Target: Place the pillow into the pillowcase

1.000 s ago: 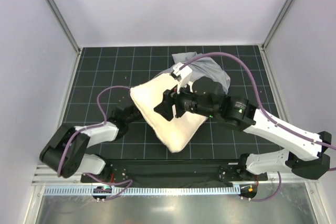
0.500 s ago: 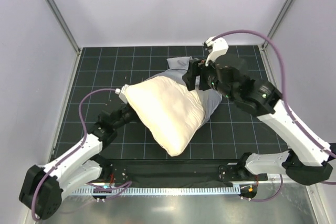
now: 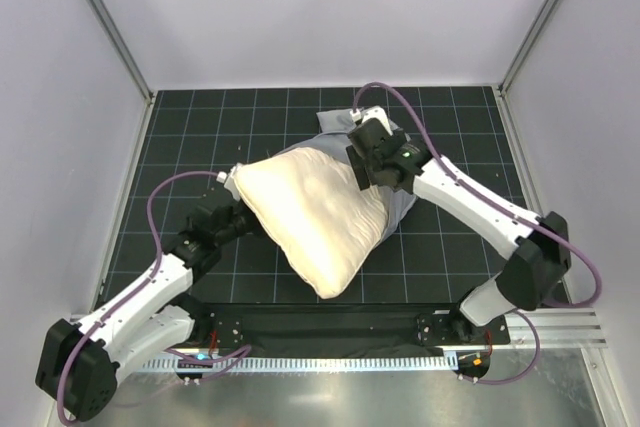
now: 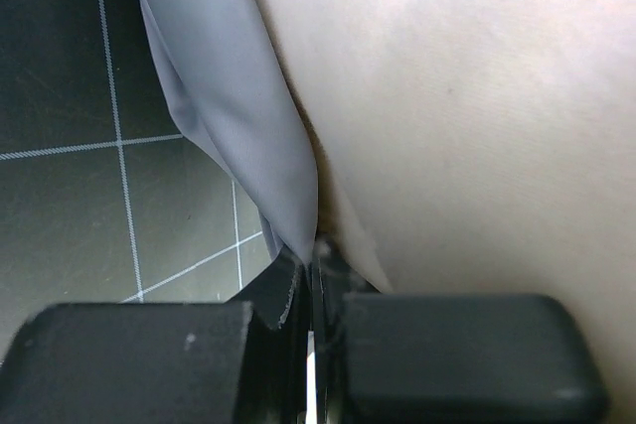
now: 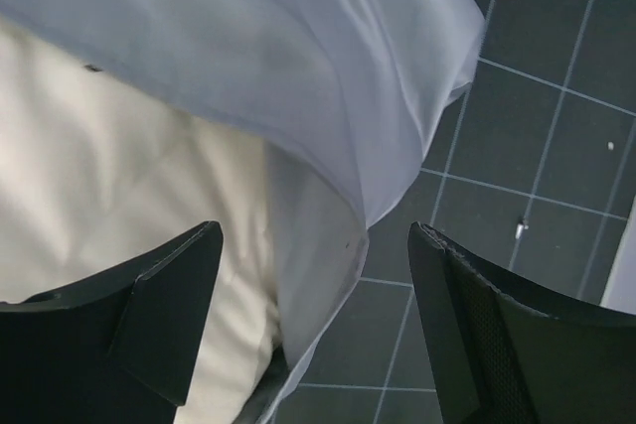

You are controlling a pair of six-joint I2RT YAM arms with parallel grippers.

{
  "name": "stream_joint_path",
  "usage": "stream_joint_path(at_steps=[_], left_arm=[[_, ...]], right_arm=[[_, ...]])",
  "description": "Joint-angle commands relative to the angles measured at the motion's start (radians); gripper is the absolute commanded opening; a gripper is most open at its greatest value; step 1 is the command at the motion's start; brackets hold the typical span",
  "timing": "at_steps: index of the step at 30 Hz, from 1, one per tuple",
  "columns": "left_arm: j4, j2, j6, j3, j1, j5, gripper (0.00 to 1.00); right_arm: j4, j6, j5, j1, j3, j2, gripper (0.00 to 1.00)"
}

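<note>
The cream pillow (image 3: 318,215) lies diagonally mid-table, its far right part inside the blue-grey pillowcase (image 3: 398,203), which bunches behind it. My left gripper (image 3: 243,215) is at the pillow's left corner. In the left wrist view its jaws (image 4: 310,257) are shut on a fold of the pillowcase (image 4: 224,96), with the pillow (image 4: 477,116) pressed against it. My right gripper (image 3: 362,169) hangs over the pillow's far right corner. In the right wrist view it (image 5: 313,245) is open, its fingers (image 5: 169,295) straddling the pillowcase edge (image 5: 328,76) and the pillow (image 5: 119,176) without touching.
The black gridded mat (image 3: 190,137) covers the table, bounded by white walls and metal frame posts (image 3: 105,22). A black strip (image 3: 320,325) runs along the near edge between the arm bases.
My right gripper left the pillow's middle, swung to the back right, then came down over the pillow's far right corner, opening wider. The left arm stretched out, and the pillow's left corner shifted left.
</note>
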Motion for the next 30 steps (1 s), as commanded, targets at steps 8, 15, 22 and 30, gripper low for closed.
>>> stream_joint_path(at_steps=[8, 15, 22, 30], left_arm=[[0.004, -0.004, 0.028, 0.080, 0.003, 0.023, 0.01], [-0.076, 0.000, 0.068, 0.132, 0.002, 0.009, 0.01], [-0.143, 0.031, 0.073, 0.315, 0.006, 0.020, 0.02], [-0.199, 0.215, -0.007, 0.747, 0.162, 0.194, 0.03]], right_arm=[[-0.021, 0.033, 0.373, -0.028, 0.116, 0.235, 0.70], [-0.003, 0.014, 0.299, -0.026, 0.200, 0.193, 0.04], [0.022, -0.005, -0.087, -0.038, 0.266, -0.020, 0.04], [-0.116, 0.121, -0.634, -0.242, 0.560, -0.064, 0.04]])
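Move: The right hand, open, has the stretch of pillowcase rim for its fingers about 5 cm ahead, 3 cm to its right and 5 cm below; the pillow's middle is roughly 14 cm left, 8 cm back and 3 cm below, and the case's far flap some 12 cm ahead, 6 cm left, 14 cm below. From the left hand, already pinching the case's edge, that rim is about 14 cm ahead, 25 cm right and 4 cm below. The right hand dips about 5 cm forward and down, slightly right, shuts on the pillowcase rim, then sweeps up some 20 cm, drawing slightly back and left while rolling its left side up about 45 degrees. The left hand keeps its pinch on the case edge beside the pillow and late on joins the lift, rising 15 cm and going 5 cm forward. ##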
